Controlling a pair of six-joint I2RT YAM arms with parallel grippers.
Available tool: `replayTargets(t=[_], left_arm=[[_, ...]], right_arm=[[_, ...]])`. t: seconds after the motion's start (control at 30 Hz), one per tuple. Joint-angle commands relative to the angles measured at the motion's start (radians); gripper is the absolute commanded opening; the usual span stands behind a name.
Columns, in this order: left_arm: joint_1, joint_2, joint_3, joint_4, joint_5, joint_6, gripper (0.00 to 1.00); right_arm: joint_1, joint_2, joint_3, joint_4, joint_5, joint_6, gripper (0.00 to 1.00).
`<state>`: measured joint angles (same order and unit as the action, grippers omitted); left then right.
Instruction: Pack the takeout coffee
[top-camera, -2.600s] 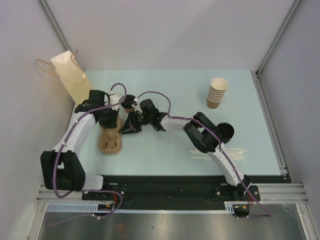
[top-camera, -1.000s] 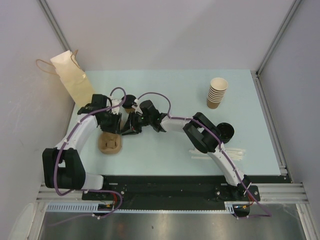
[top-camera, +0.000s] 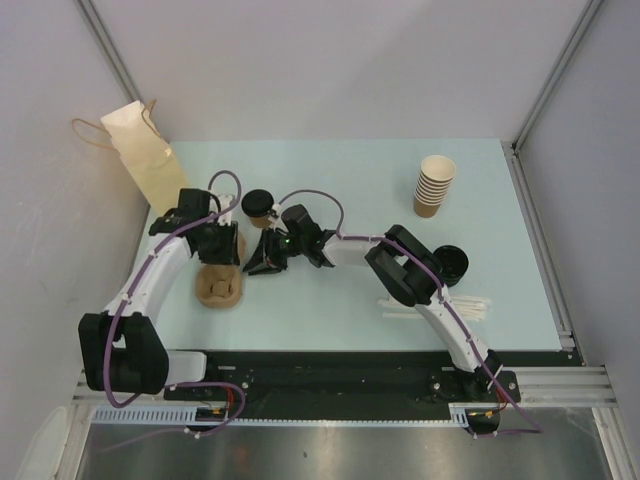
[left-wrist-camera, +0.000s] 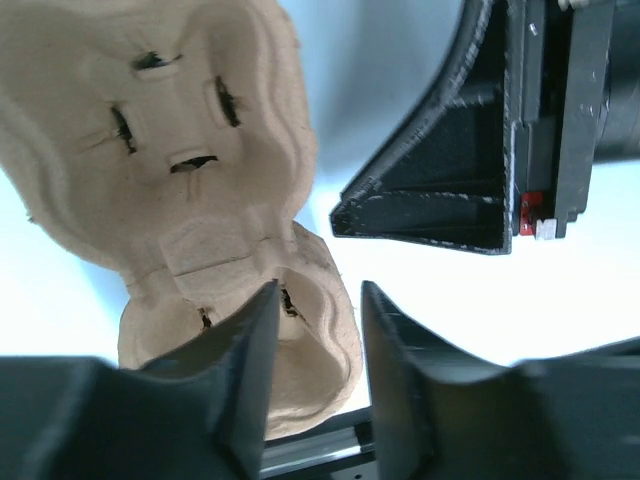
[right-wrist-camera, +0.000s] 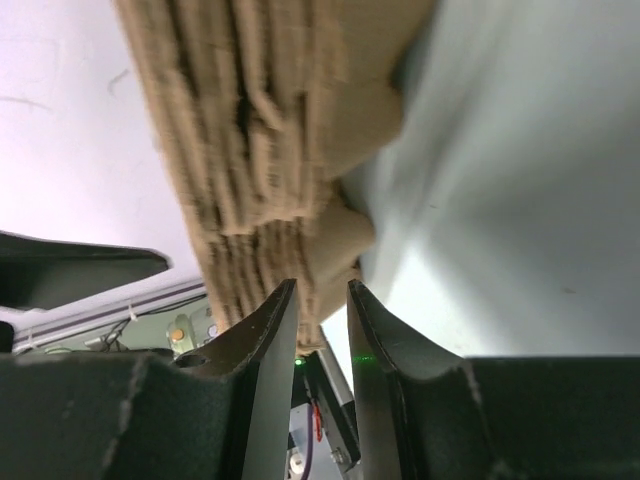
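The takeout coffee (top-camera: 258, 203), a small tan cup with a black lid, stands upright on the table, free of both grippers. Just in front of it lies a stack of tan pulp cup carriers (top-camera: 220, 287). My left gripper (top-camera: 222, 252) hangs over the stack's far end. In the left wrist view it (left-wrist-camera: 315, 295) is open, its jaws astride a rim of the top carrier (left-wrist-camera: 200, 150). My right gripper (top-camera: 258, 264) points at the stack from the right. Its jaws (right-wrist-camera: 320, 295) stand narrowly open, with the layered side of the stack (right-wrist-camera: 270, 130) just beyond the tips.
A tan paper bag (top-camera: 145, 155) with handles leans at the table's back left corner. A stack of lidless paper cups (top-camera: 433, 185) stands at the back right. Black lids (top-camera: 450, 262) and white sticks (top-camera: 440, 310) lie beside the right arm.
My left gripper has drawn slightly left, so the coffee's lid now shows fully. The right gripper has shifted a little toward the near edge. The carrier stack has stayed put.
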<state>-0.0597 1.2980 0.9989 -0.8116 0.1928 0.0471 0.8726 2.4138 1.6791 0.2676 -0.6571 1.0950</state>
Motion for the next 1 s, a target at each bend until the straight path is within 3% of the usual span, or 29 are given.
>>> replayTargets(t=[0.0,0.07,0.2,0.97], left_arm=[[-0.008,-0.005,0.015,0.037,-0.082,-0.144,0.38],[-0.006,0.014,0.018,0.037,-0.092,-0.182,0.29],[-0.009,0.023,0.015,0.045,-0.072,-0.211,0.27],[-0.015,0.092,-0.005,0.092,-0.125,-0.202,0.24]], right_arm=[[-0.003,-0.065,-0.015,0.032,0.025,-0.017,0.32],[-0.003,-0.064,-0.015,0.033,0.027,-0.014,0.32],[-0.004,-0.067,-0.018,0.032,0.03,-0.015,0.32],[-0.012,-0.051,-0.001,0.044,0.022,-0.004,0.32]])
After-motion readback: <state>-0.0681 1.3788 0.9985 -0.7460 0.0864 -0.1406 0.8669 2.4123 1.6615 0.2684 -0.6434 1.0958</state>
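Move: The stack of brown cup carriers lies just under the left hand, its middle about 3 cm to the hand's left, 1 cm ahead and 4 cm below, so the fingertips hang over the right edge of its waist. From the left hand, the black-lidded cup stands some 12 cm farther out and 5 cm to the right, and the paper bag roughly 23 cm ahead and 18 cm left. From the right hand, the stack's middle is about 7 cm left, 1 cm ahead and about level. The left hand turns some 10 degrees counter-clockwise while its open fingers narrow to about half their gap without shutting, then it eases down and forward by roughly 2 cm each way, bringing the fingertips to the right-hand rim of the top cup carrier at the waist between its two cells. The right hand stays low at the right side of the stack with its fingers parted, and no pinch on the rim can be made out yet. ##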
